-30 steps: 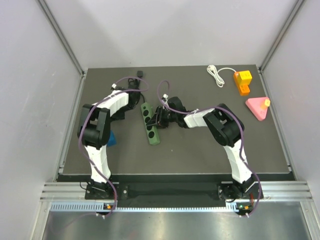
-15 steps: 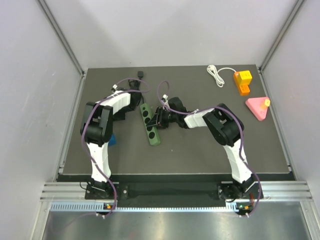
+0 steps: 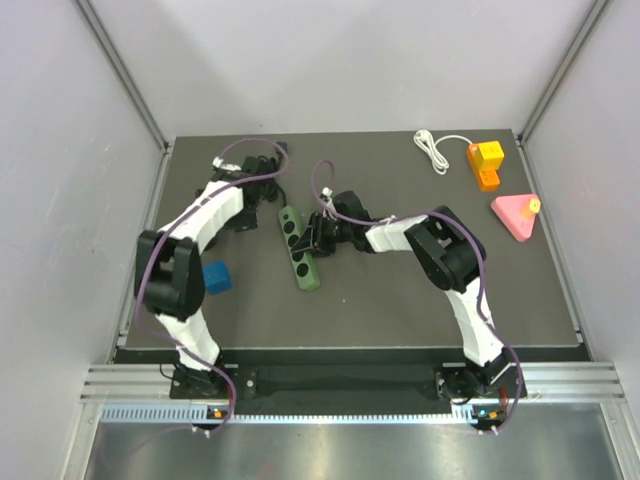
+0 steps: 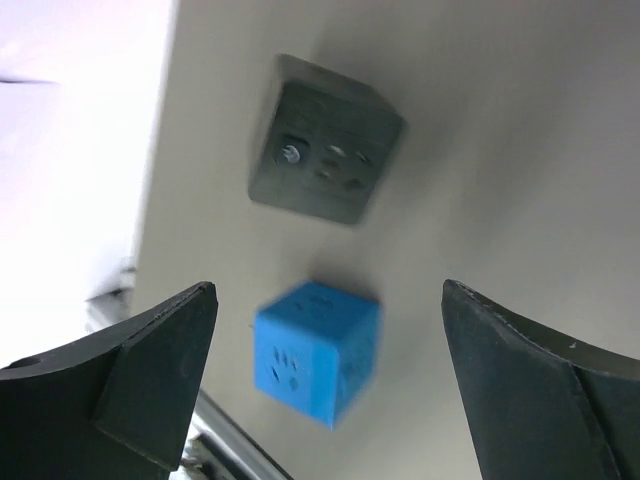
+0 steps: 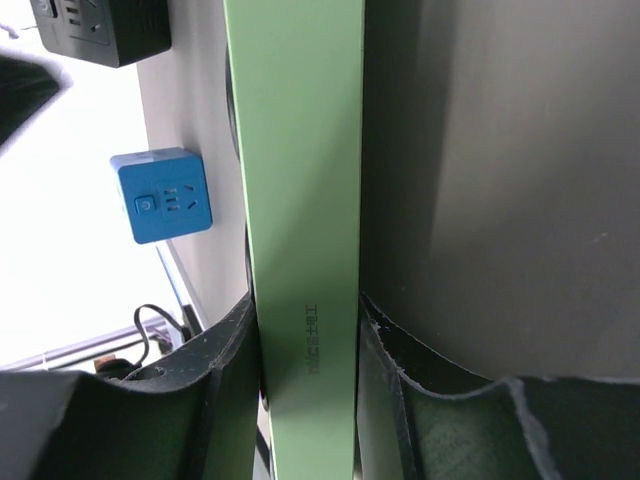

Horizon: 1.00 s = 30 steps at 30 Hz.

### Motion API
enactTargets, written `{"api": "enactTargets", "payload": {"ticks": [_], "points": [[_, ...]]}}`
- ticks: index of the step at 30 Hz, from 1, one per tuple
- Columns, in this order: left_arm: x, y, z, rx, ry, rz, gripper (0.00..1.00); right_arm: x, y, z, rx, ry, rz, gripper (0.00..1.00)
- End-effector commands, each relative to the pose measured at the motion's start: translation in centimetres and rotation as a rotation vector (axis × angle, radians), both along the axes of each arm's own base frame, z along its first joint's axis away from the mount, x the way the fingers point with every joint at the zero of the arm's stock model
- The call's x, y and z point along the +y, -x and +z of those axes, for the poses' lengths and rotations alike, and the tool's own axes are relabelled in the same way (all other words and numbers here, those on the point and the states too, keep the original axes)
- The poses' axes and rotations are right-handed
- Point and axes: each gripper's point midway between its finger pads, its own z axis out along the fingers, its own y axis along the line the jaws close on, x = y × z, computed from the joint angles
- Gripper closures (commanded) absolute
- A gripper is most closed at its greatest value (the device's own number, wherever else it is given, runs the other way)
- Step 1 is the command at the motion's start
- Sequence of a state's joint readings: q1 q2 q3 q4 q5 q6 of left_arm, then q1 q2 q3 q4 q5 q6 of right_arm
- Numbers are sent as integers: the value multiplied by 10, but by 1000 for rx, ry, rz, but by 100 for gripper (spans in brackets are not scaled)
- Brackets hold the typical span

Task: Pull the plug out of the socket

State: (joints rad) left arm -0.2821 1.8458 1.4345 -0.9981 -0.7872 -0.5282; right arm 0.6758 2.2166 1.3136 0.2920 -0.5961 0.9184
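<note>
The socket, a green power strip, lies near the table's middle, and no plug shows in its outlets. My right gripper is shut on the strip's side; in the right wrist view its fingers press against the green body. A small black plug with a dark cord lies at the back, partly hidden by my left arm. My left gripper hangs open above the table with nothing between its fingers, well clear of the strip.
A blue socket cube and a black socket cube sit left of the strip. At the back right are a white cable, orange blocks and a pink triangle.
My left gripper has opened wide. The left arm has swung back and outward, away from the strip's far end, uncovering the blue cube. The right gripper and the strip have not moved.
</note>
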Motion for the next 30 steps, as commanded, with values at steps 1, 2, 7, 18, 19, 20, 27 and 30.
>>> {"api": "enactTargets", "payload": {"ticks": [1,2,7,18,19,20,27,30], "points": [[-34,-2,38,-138,260,-108,2,-12,-3,-38,28,127,-29,100],[-44,1,40,-147,318,-138,2,-11,-4,-37,26,127,-32,100],[-105,28,53,-217,700,-303,2,-1,-9,-31,11,123,-46,100],[-169,83,85,-273,1093,-607,2,22,-2,-28,16,133,-33,89],[-170,86,88,-279,1096,-630,2,20,-3,-28,15,150,-36,86],[-169,89,89,-280,1098,-637,2,18,-3,-27,8,161,-33,80],[-174,116,110,-305,1166,-695,2,14,-20,-8,-79,260,-14,37],[-171,129,112,-300,1165,-704,2,15,-29,7,-122,289,-2,20]]}}
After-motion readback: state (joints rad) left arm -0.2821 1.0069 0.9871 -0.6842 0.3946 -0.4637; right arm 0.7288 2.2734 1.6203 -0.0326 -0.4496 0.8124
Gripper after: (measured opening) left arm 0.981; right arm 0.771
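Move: Just below the open left hand stands the black cube, about 2 cm left, 1 cm forward and 7 cm down. The socket strip's middle lies some 23 cm to that hand's right and 3 cm back. The blue cube is about 11 cm back and 4 cm right. The right hand already grips the strip near its middle; from there the black cube is some 24 cm left and 3 cm forward, the blue one 20 cm left and 8 cm back. Leaving the black cube, the wide-open left hand swings some 17 cm right, about 11 cm back and as much up, its wrist turning roughly 75 degrees, to end high beside the socket strip. The right hand slides the still pinched strip about 3 cm left and slightly forward, then opens and lets go, easing forward and up by about 2 cm each. ##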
